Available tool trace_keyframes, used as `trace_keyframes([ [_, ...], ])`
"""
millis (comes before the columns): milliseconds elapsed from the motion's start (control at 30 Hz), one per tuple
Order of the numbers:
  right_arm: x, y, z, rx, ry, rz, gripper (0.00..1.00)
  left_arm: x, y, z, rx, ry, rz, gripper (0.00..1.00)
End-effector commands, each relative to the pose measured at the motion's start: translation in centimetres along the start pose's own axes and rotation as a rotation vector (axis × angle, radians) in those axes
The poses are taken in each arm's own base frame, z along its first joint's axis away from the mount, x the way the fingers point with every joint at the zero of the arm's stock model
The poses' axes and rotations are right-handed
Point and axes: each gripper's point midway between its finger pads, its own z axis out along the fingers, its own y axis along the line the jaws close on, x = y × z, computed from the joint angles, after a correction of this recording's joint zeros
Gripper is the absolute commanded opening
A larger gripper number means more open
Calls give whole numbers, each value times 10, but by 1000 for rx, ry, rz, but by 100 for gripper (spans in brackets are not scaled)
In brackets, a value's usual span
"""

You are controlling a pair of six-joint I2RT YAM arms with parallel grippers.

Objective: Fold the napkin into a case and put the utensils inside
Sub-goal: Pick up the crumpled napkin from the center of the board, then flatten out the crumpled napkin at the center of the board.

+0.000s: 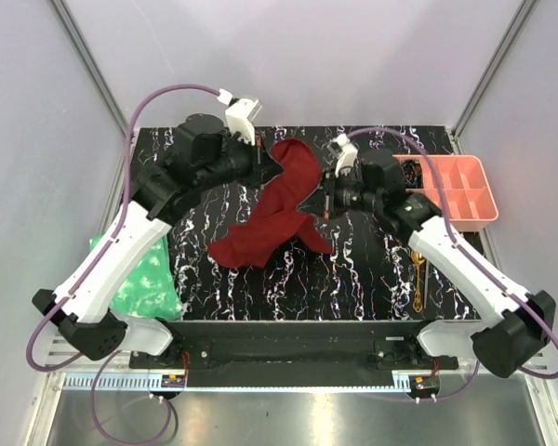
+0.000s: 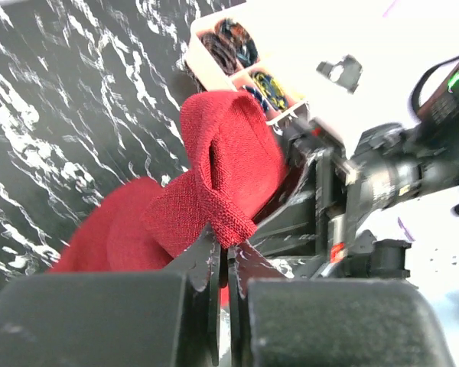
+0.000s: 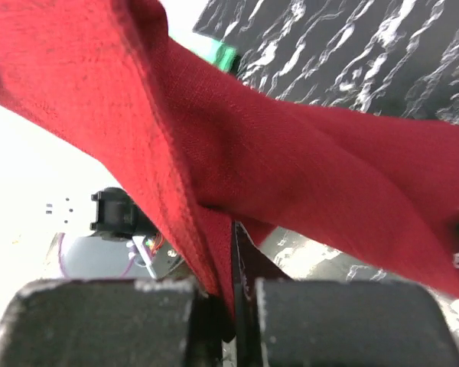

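The dark red napkin [image 1: 277,206] hangs crumpled above the middle of the marbled table, stretched between both grippers. My left gripper [image 1: 263,158] is shut on its far left edge; in the left wrist view the jaws pinch a corner of the napkin [image 2: 214,191] at the gripper [image 2: 226,248]. My right gripper [image 1: 322,198] is shut on the right edge; in the right wrist view the napkin [image 3: 275,153] drapes over the gripper [image 3: 228,264]. Gold utensils [image 1: 418,277] lie on the table at the right, near the right arm. No folded case shows.
A pink compartment tray [image 1: 454,190] with dark coiled items stands at the back right; it also shows in the left wrist view [image 2: 237,46]. A bright green crinkled sheet [image 1: 144,279] lies at the table's left edge. Grey walls enclose the table.
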Motion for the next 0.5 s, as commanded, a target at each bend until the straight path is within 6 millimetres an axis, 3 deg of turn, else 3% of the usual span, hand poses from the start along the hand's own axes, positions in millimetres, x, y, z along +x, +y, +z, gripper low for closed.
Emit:
trace_keyframes([
  [0,-38,21,-68,175,-45,-219,0,-85,-38,-85,59,-319,256,0],
  [33,-45,20,-83,234,-52,-252,0,-88,-47,-96,91,-339,291,0],
  [67,-51,34,-107,259,-49,-278,0,-94,-54,-109,112,-370,323,0],
  [133,-55,54,-128,227,-40,-348,0,-99,-71,-144,170,-431,387,0],
  [167,-58,74,-146,196,-45,-368,0,-100,-79,-157,198,-455,407,0],
  [200,-55,90,-153,132,-31,-384,0,-100,-89,-182,232,-497,437,0],
  [267,-53,114,-173,76,-25,-394,0,-90,-111,-206,349,-515,486,0],
  [333,-50,126,-184,49,-27,-379,1,-81,-131,-243,453,-570,533,0],
  [367,-48,132,-192,38,-29,-377,2,-72,-132,-244,478,-563,536,0],
  [400,-44,139,-195,4,-18,-368,2,-66,-137,-262,503,-593,552,0],
  [433,-42,144,-198,-17,-18,-367,2,-65,-138,-267,510,-610,559,0],
  [467,-42,147,-196,-34,-19,-360,2,-60,-134,-262,497,-600,543,0],
])
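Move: The crumpled red napkin already hangs from both hands. Its middle lies about 18 cm below the left hand, 2 cm back and 2 cm to its left. From the right hand it is some 7 cm below, 7 cm to the left and level fore and aft. From the right hand, the pink tray sits about 14 cm ahead and 35 cm to the right, the wooden spoon 9 cm back and 28 cm to the right, both some 26 cm below. Up and back towards the bases go both hands together, drawing apart as they rise: the left climbs about 17 cm and comes back as much, edging left; the right climbs about 22 cm, comes back some 12 and shifts right. Both wrists tilt back as they go, the left more than the right, and the shut fingers keep their pinch on the napkin. ##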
